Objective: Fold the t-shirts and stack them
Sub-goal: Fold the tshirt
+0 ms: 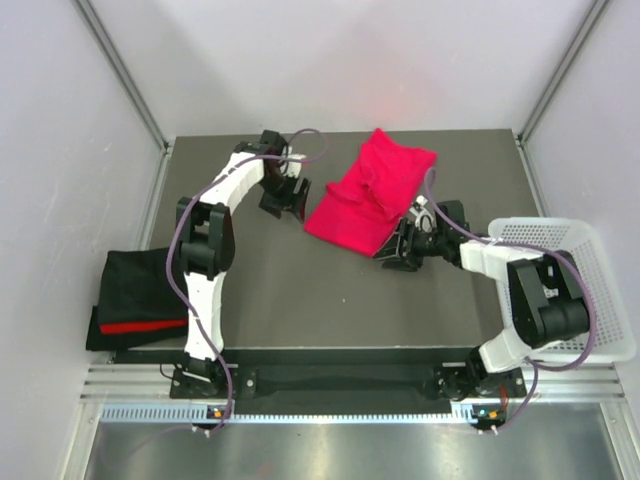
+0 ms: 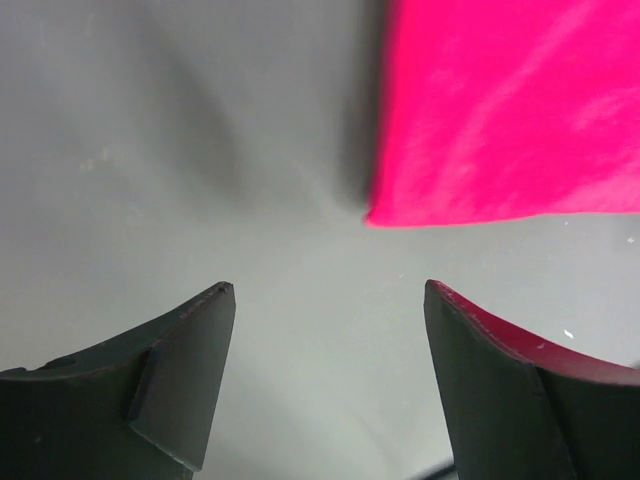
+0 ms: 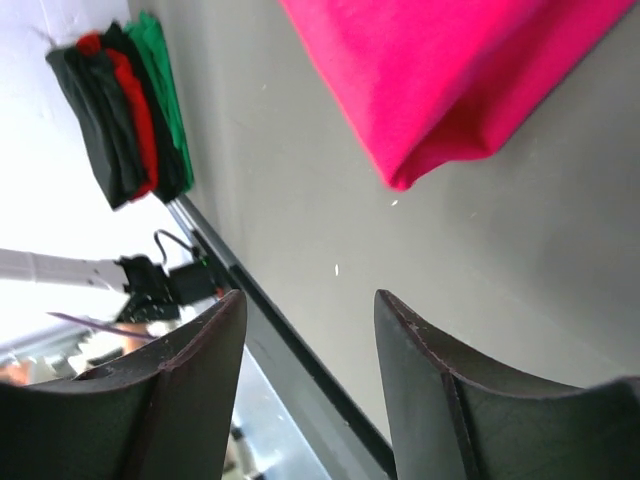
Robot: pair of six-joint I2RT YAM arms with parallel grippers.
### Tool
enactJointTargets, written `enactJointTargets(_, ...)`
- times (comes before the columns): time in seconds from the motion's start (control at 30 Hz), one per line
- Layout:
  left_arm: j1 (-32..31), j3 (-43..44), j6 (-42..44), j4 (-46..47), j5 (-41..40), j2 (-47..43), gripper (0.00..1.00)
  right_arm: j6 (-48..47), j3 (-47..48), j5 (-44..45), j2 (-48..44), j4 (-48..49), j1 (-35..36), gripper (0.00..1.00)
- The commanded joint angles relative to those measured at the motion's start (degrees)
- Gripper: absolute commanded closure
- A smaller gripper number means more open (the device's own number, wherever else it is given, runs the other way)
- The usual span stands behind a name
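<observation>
A bright magenta-red t-shirt (image 1: 372, 192) lies folded on the dark table, toward the back middle. My left gripper (image 1: 288, 205) hovers just left of its left edge, open, with nothing between its fingers; in the left wrist view the t-shirt (image 2: 510, 110) fills the upper right, beyond the gripper (image 2: 330, 290). My right gripper (image 1: 393, 252) sits at the shirt's near right corner, open and empty. In the right wrist view the t-shirt's corner (image 3: 450, 80) is ahead of the gripper (image 3: 310, 297). A pile of folded black, red and green t-shirts (image 1: 135, 295) (image 3: 125, 110) rests at the table's left edge.
A white mesh basket (image 1: 590, 290) stands at the table's right edge beside the right arm. The table's metal front rail (image 1: 330, 385) runs along the near side. Grey walls enclose the back and both sides.
</observation>
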Motion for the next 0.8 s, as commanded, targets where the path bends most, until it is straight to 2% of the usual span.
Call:
enactJointTargets(0.0, 3.3, 2.4, -3.0, -5.3, 10.1, 2.4, 0.18, 5.3, 2.5, 0.5, 2.6, 5.5, 0.1, 0.45)
enactJointTargets(0.33, 4.7, 4.8, -3.7, -5.3, 24.0, 10.4, 0.16, 7.7, 4.0, 1.1, 8.6, 7.5, 0.9, 0.41)
enactJointTargets(0.77, 4.1, 6.7, -5.6, -5.4, 27.7, 15.0, 0.16, 8.2, 8.1, 1.6, 16.3, 8.6, 1.5, 0.42)
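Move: The left gripper's corner of the folded pink t-shirt lies about 5 cm back and 5 cm right of the left hand, some 6 cm below. The near right corner is about 3 cm ahead of the right hand, 4 cm to its left and 6 cm below. From the right hand, the left corner lies roughly 19 cm left and 7 cm ahead; the middle of the shirt is about 16 cm ahead and 5 cm left. Swing the open left gripper down about 3 cm, at first slightly left, then right and a little back towards the shirt's left corner, tilting it some 30 degrees so the fingers slant rightwards at that corner. Meanwhile sink the right gripper about 4 cm and ease it 3 cm forward, bringing its still-open fingers up to the near right corner. ##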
